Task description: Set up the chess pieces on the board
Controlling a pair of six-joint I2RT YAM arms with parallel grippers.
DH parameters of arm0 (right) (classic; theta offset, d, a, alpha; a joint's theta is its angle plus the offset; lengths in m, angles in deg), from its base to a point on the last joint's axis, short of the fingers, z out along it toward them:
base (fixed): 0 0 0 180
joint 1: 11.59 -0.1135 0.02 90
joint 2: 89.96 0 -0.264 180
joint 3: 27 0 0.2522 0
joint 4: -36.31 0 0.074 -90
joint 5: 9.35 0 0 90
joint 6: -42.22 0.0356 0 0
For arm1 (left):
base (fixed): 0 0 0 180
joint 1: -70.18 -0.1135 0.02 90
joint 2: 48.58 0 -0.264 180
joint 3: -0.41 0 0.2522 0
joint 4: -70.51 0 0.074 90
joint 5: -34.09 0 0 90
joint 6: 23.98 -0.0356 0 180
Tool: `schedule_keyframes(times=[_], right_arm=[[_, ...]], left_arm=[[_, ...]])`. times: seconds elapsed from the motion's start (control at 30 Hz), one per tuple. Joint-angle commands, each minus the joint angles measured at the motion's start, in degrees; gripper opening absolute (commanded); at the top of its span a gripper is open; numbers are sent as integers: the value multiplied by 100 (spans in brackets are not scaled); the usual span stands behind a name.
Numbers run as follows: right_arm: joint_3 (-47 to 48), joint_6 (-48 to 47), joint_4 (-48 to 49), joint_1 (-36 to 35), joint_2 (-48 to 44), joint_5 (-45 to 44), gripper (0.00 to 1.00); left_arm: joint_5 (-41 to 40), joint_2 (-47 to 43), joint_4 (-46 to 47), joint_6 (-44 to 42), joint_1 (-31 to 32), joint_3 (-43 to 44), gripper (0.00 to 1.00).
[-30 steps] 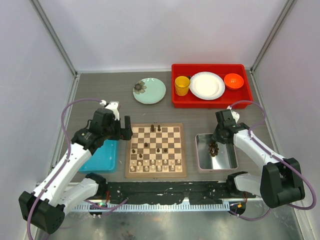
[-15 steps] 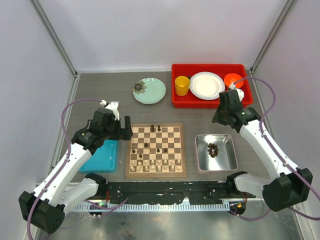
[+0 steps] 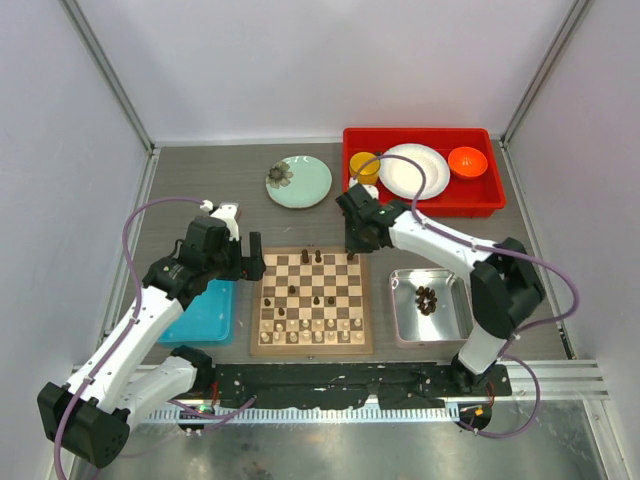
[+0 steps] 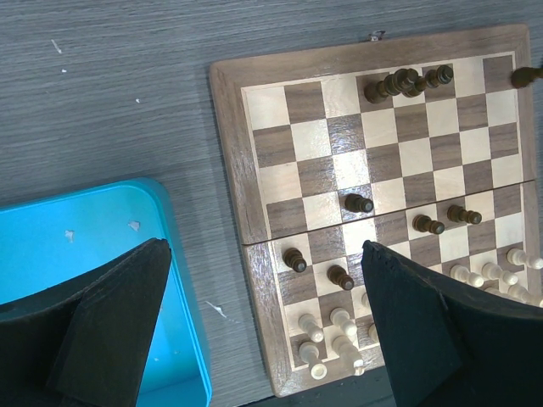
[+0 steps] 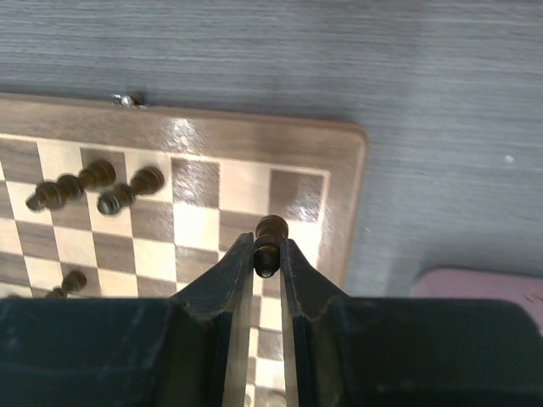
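Observation:
The board (image 3: 311,347) lies between the arms, with pale chess pieces (image 3: 310,330) in its two near rows and a few dark ones (image 3: 305,257) scattered farther out. My right gripper (image 3: 352,248) hangs over the board's far right corner, shut on a dark chess piece (image 5: 270,240) that pokes out past its fingertips (image 5: 240,254) above a corner square of the board (image 5: 254,127). My left gripper (image 3: 255,258) stands wide open beside the board's far left corner. Its fingers (image 4: 110,331) hold nothing and frame the board's left edge (image 4: 229,153).
A silver metal tray (image 3: 455,320) right of the board holds a clump of dark pieces (image 3: 427,299). A blue tray (image 3: 205,315) lies left of the board. Behind are a green plate (image 3: 298,181) and a red bin (image 3: 420,206) with a yellow cup, white plate and orange bowl.
My right arm has swung from over the metal tray, up past the red bin, to the board's far right corner with a dark piece in its jaws. The left arm has not moved.

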Motion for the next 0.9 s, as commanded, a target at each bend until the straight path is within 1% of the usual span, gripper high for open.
schedule_keyframes(times=[0.0,0.13,0.33,0.57,0.87], right_arm=[[614,96,403,-142,567,94,1],[1044,70,403,-266,1016,138,1],[1326,70,386,-310,1351,200,1],[1467,8,184,-441,1466,121,1],[1397,-53,-150,-556,1396,-55,1]], left_arm=[[104,5,132,-80,14,7,100],[112,-13,141,-89,14,-2,100],[112,-13,141,-89,14,-2,100],[112,-4,141,-89,23,-2,100],[112,-30,141,-98,23,-2,100]])
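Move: The closed right hand already holds a dark chess piece over the far right part of the board. Its empty dark square in the far row, next to the two standing dark pieces, lies about 6 cm left, 1 cm ahead and 6 cm below. The nearer standing piece is roughly 10 cm left and 1 ahead, the tall one 13 left and 1 ahead. From the left hand that square is some 21 cm right, 10 ahead and 12 below. Still pinching the dark piece, the right hand carries it left along the board's far row, about 6.5 cm, towards the empty square beside the nearer standing piece. It sinks some 3 cm, mostly early, first swings nearly 3 cm forward, then eases halfway back as it slows, turning about 5 degrees counter-clockwise; the fingers stay shut. ##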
